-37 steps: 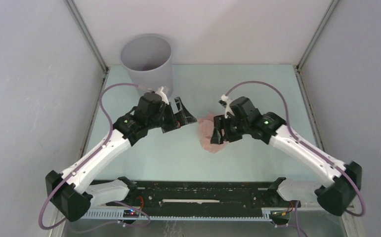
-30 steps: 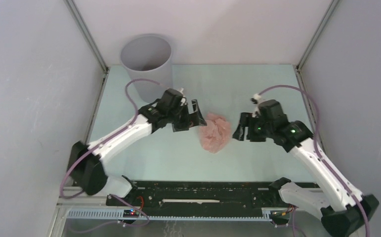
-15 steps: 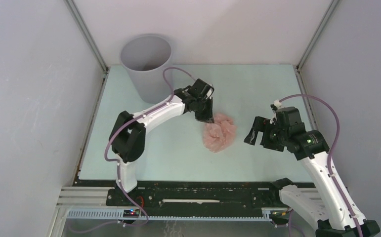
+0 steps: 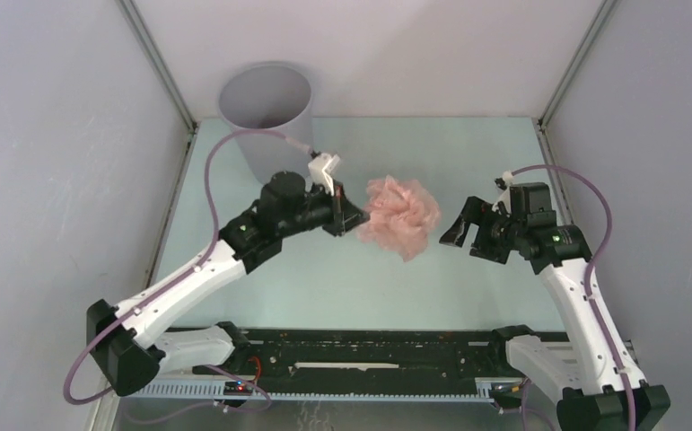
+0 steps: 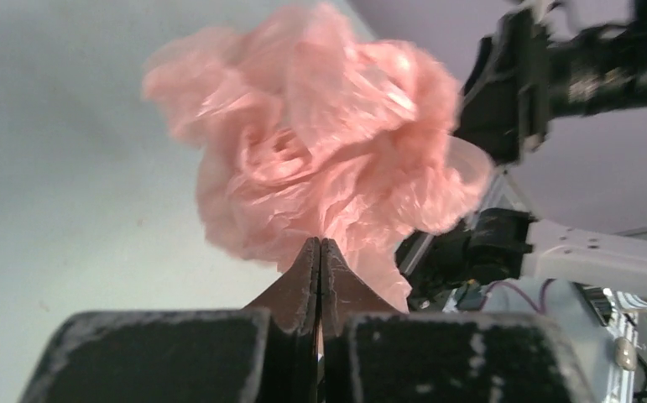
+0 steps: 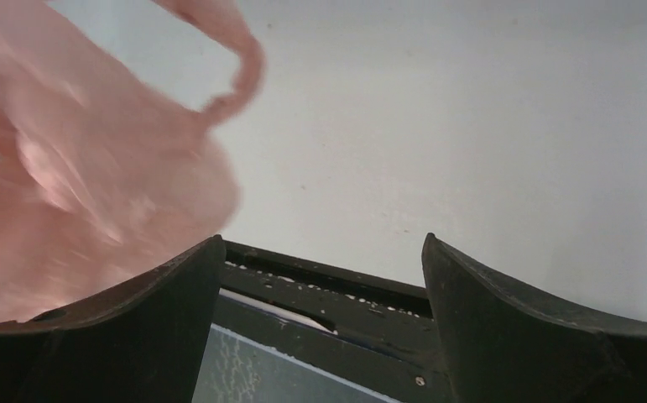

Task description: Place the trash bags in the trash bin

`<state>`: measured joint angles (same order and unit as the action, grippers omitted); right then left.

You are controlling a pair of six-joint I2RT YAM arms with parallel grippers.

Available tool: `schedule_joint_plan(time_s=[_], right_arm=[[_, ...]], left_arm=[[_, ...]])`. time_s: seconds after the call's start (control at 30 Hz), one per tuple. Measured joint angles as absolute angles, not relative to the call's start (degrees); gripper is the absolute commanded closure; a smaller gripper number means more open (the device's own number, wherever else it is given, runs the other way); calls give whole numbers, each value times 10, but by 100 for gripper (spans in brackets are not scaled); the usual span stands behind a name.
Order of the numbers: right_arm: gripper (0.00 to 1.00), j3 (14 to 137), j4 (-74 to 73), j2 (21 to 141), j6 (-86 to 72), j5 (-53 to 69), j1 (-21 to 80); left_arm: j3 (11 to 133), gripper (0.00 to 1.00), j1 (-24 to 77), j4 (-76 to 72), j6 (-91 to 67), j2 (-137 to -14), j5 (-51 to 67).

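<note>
The crumpled pale-pink trash bag (image 4: 400, 214) hangs above the table's middle, pinched at its left edge by my left gripper (image 4: 354, 218). In the left wrist view the jaws are pressed together on the bag's film (image 5: 320, 168), my left gripper (image 5: 320, 245) just below the bundle. The grey trash bin (image 4: 267, 117) stands at the back left corner, behind the left arm. My right gripper (image 4: 464, 230) is open and empty, to the right of the bag. In the right wrist view the bag (image 6: 76, 193) with a handle loop fills the left side, beyond my right gripper (image 6: 324, 252).
Grey enclosure walls stand close on the left, right and back. The black rail (image 4: 360, 350) with the arm bases runs along the near edge. The pale-green table top (image 4: 324, 278) lies below the bag.
My left gripper has closed on the bag and lifted it off the table, pulling it slightly up and right. My right gripper has backed away to the right and stayed open.
</note>
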<state>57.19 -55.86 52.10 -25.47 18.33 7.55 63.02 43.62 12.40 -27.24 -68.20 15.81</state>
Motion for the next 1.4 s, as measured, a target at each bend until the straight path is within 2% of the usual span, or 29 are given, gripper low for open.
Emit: schedule_joint_plan(time_s=[0.1, 0.33, 0.53, 0.77, 0.93, 1.1, 1.23, 1.27, 1.4], right_arm=[[6, 557, -528, 543, -260, 215, 83], [9, 548, -475, 618, -275, 236, 156], [11, 548, -440, 670, -277, 253, 166], [11, 547, -376, 719, -277, 331, 190], [24, 507, -316, 736, -297, 362, 222], [26, 433, -267, 767, -329, 380, 229], [37, 415, -231, 791, -353, 382, 253], [43, 415, -219, 797, -357, 383, 259], [92, 415, -170, 820, -380, 390, 277]], left_arm=[[542, 100, 435, 104, -286, -671, 136], [382, 100, 432, 178, -303, -768, 103], [374, 100, 432, 197, -305, -752, 80], [374, 100, 432, 203, -304, -748, 71], [374, 100, 432, 204, -301, -748, 71], [374, 100, 432, 206, -298, -745, 71], [374, 100, 432, 207, -296, -744, 72], [374, 100, 432, 207, -295, -744, 72], [374, 100, 432, 207, -297, -740, 74]])
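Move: The left hand already holds the bag up high; its crumpled mass hangs about 6 cm to the right, 2 cm ahead and 2 cm below. The clear spot on the table where it is taken lies some 6 cm back, 9 cm left and 27 cm down; the trash bin stands roughly 30 cm ahead, 19 cm left and 13 cm lower. For the open right hand, the bag is about 13 cm left, 4 cm ahead and 7 cm above. Still pinching the bag's edge, the left fingers sweep it quickly down about 25 cm, and some 9 cm left and 6 cm back, onto the table's near half, tilting steeper, then hold there. The right hand travels some 15 cm left and 12 cm down to the bag's right side, turning counter-clockwise and tipping down, and its fingers close around a loose twisted strand. ##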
